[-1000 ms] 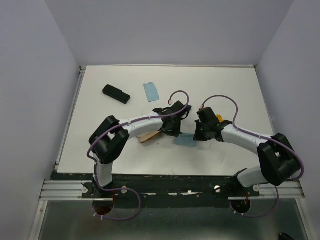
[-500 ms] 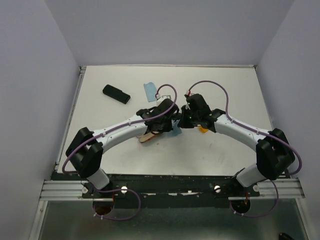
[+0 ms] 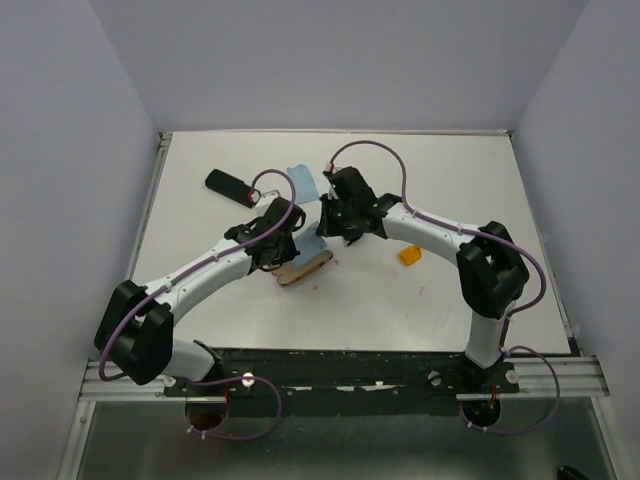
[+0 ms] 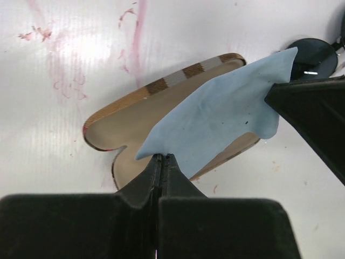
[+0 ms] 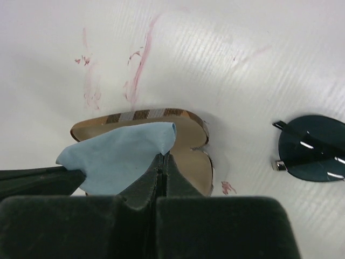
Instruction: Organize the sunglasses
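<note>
A light blue cloth [image 4: 215, 118] hangs stretched over the open plaid case [image 4: 124, 124]. My left gripper [image 4: 161, 156] is shut on one corner of it and my right gripper [image 5: 163, 155] is shut on the opposite corner. From above, the cloth [image 3: 310, 244] spans between the left gripper [image 3: 290, 245] and the right gripper [image 3: 326, 232], above the case [image 3: 303, 268]. The black-framed sunglasses [image 5: 312, 148] lie on the table beside the case, with one dark lens [image 4: 315, 54] showing past the cloth. The orange sunglasses [image 3: 410, 255] lie to the right, apart from both arms.
A plain black case [image 3: 232, 187] lies at the far left of the table. A second blue cloth [image 3: 300, 180] lies flat beyond the grippers. Pink marks stain the white tabletop [image 5: 135, 75] near the plaid case.
Both arms have swung left and away from the near edge, carrying the blue cloth over the plaid case. The orange sunglasses now lie uncovered to the right.
</note>
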{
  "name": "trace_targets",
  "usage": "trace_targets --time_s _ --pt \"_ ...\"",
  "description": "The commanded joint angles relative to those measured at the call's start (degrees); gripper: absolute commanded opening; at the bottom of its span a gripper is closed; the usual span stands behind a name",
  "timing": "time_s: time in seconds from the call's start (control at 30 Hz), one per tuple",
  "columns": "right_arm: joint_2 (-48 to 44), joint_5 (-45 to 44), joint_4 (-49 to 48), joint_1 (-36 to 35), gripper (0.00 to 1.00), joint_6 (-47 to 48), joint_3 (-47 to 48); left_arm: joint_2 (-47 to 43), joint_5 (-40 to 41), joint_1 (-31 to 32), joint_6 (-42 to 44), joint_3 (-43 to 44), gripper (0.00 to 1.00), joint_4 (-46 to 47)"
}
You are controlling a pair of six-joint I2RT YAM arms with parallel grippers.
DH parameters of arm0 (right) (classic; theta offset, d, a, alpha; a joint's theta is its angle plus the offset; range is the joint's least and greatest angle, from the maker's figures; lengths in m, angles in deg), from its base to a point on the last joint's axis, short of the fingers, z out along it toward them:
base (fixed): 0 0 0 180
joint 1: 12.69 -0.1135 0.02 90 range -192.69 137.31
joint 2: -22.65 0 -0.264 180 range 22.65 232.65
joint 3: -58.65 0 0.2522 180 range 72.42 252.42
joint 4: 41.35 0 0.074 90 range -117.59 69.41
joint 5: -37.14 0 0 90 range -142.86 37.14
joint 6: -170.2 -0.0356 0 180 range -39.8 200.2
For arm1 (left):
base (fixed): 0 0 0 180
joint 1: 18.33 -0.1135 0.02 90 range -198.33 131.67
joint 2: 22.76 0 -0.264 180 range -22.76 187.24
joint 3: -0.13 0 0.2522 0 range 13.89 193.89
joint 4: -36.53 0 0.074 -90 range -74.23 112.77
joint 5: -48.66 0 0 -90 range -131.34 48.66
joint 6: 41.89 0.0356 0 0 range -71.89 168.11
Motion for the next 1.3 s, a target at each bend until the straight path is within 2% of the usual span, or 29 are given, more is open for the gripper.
trace_targets --time_s 0.0,0.27,0.83,1.07,1.23,1.27 --pt "4.6 1.8 0.7 -0.7 0.01 2.4 4.6 -2.8 1.8 -2.1 -0.9 -2.8 0.00 1.3" --pt "7.4 3.1 -1.2 -0.8 0.01 3.8 4.5 -0.3 1.1 -3.0 -2.0 -3.7 0.00 2.8" --pt "10.8 4.9 -3.9 -0.8 0.01 4.2 4.3 5.5 5.4 -3.7 -4.3 -3.2 0.00 2.0" --pt "11.1 5.2 -4.1 -0.8 0.03 3.5 3.6 7.3 6.1 -3.9 -5.1 -2.5 0.00 1.3" --pt "11.9 3.9 -4.0 -0.8 0.05 3.2 4.0 7.9 6.5 -4.0 -6.1 -2.3 0.03 1.4" --pt "11.9 3.0 -4.0 -0.7 0.06 3.0 3.9 8.0 6.6 -3.9 -6.1 -2.3 0.07 1.6"
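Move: My two hands hold the light-blue cloth over the open case. The case's middle is about 3 cm ahead of my left hand, 2 cm right and 7 below; from my right hand it is 4 cm back, 7 left, equally low. From my right hand the sunglasses lie 9 cm right and 6 ahead, and the flat blue cloth 19 cm ahead and 6 left. I lower the stretched cloth between both hands, roughly 5 cm straight down into the open case. First both hands slide a little left; my left hand drifts on to nearly 4 cm, turning some 10 degrees counter-clockwise, and goes to the case's left end, my right to its right end. Both keep pinching their corners, the right fingers only just starting to slacken at the end. ##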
